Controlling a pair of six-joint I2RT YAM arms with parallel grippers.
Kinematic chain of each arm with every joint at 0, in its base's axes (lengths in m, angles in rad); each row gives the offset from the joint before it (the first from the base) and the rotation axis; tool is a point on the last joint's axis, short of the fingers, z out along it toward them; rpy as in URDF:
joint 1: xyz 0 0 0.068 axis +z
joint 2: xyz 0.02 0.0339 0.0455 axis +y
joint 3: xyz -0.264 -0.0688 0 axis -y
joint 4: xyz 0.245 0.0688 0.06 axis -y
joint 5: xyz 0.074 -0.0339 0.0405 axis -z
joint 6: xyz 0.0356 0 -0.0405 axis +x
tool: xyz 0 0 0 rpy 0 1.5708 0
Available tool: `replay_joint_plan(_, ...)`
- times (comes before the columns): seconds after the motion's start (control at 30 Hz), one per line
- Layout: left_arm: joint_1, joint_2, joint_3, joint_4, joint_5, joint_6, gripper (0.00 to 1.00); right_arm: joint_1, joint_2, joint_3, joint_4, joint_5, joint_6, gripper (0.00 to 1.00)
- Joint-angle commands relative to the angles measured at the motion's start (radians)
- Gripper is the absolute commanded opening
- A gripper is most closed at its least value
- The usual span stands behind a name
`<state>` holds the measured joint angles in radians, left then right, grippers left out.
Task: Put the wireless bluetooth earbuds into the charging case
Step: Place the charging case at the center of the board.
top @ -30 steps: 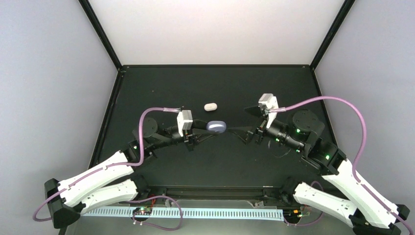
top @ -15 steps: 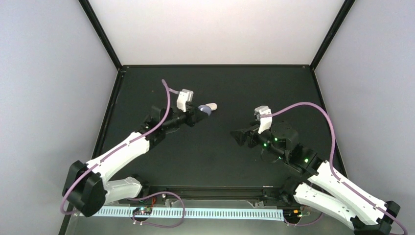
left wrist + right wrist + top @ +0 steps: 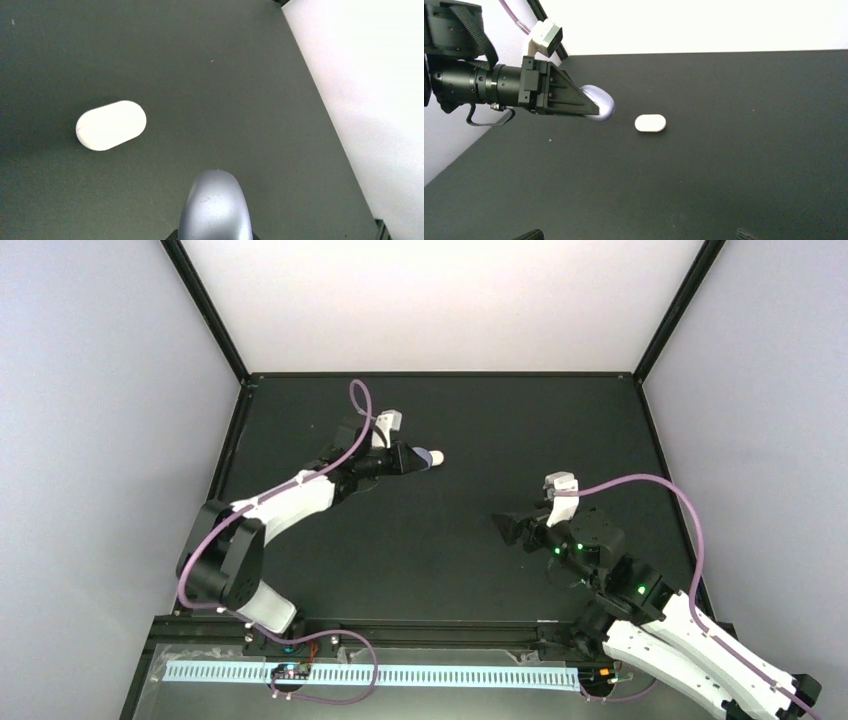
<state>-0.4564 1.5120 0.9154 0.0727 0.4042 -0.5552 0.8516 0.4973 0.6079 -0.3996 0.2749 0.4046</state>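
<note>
My left gripper point(image 3: 408, 459) is shut on a closed purple charging case point(image 3: 216, 207), which sticks out past the fingertips. From the right wrist camera, the purple case point(image 3: 601, 105) hangs just left of a closed white oval case point(image 3: 650, 123) lying on the black mat. The white case point(image 3: 111, 124) is apart from the purple one, and in the top view it point(image 3: 436, 455) shows just beyond the left gripper. My right gripper point(image 3: 505, 528) stands open and holds nothing, well to the near right, facing both cases. No earbuds are in view.
The black mat point(image 3: 450, 420) is bounded by a black frame and pale walls. A white wall point(image 3: 370, 90) runs close along the mat's edge in the left wrist view. The left arm's purple cable point(image 3: 355, 405) loops above its wrist.
The left arm has carried the purple case from the middle of the mat toward the back, beside the white case. The right arm has drawn back toward the near right, still open.
</note>
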Motion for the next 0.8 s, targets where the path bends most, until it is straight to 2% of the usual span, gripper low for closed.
replay_joint_plan(0.0, 0.007, 0.11, 0.066, 0.07, 0.041, -0.136, 0.01, 0.003, 0.003, -0.014, -0.01, 0.039, 0.021, 1.0)
replay_joint_plan(0.2, -0.001, 0.239, 0.047, 0.189, 0.065, -0.319, 0.02, 0.003, 0.011, -0.009, -0.016, 0.029, 0.009, 1.0)
replay_joint_plan(0.37, -0.02, 0.308, 0.062, 0.209, 0.011, -0.384, 0.02, 0.003, 0.024, -0.007, -0.017, 0.014, 0.007, 1.0)
replay_joint_plan(0.63, -0.048, 0.378, 0.14, 0.067, -0.073, -0.384, 0.02, 0.002, 0.042, 0.0, -0.019, 0.015, 0.005, 1.0)
replay_joint_plan(0.77, -0.051, 0.396, 0.127, 0.068, -0.078, -0.39, 0.01, 0.002, 0.046, 0.003, -0.018, 0.014, 0.001, 1.0)
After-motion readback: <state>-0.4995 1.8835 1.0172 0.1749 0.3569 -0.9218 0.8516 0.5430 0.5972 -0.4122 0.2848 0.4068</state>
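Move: My left hand already holds the closed purple charging case. The bare spot at the board's centre that I take it to lies about 3 cm ahead, 3 cm to the right and some 15 cm below. The white case lies about 7 cm ahead and 3 cm to the right, 14 cm below, so just beyond that spot. From my empty right hand the spot is roughly 18 cm ahead, 10 cm left and 23 cm down. Mostly straight down: I lower the purple case about 10 cm with my left hand, quickly at first and then easing off, drifting some 3 cm forward and 3 cm right towards the board just on the near side of the white case. On the way I roll the wrist about 25 degrees counter-clockwise as seen from behind the hand and tip the fingers a little further down, keeping my grip. ##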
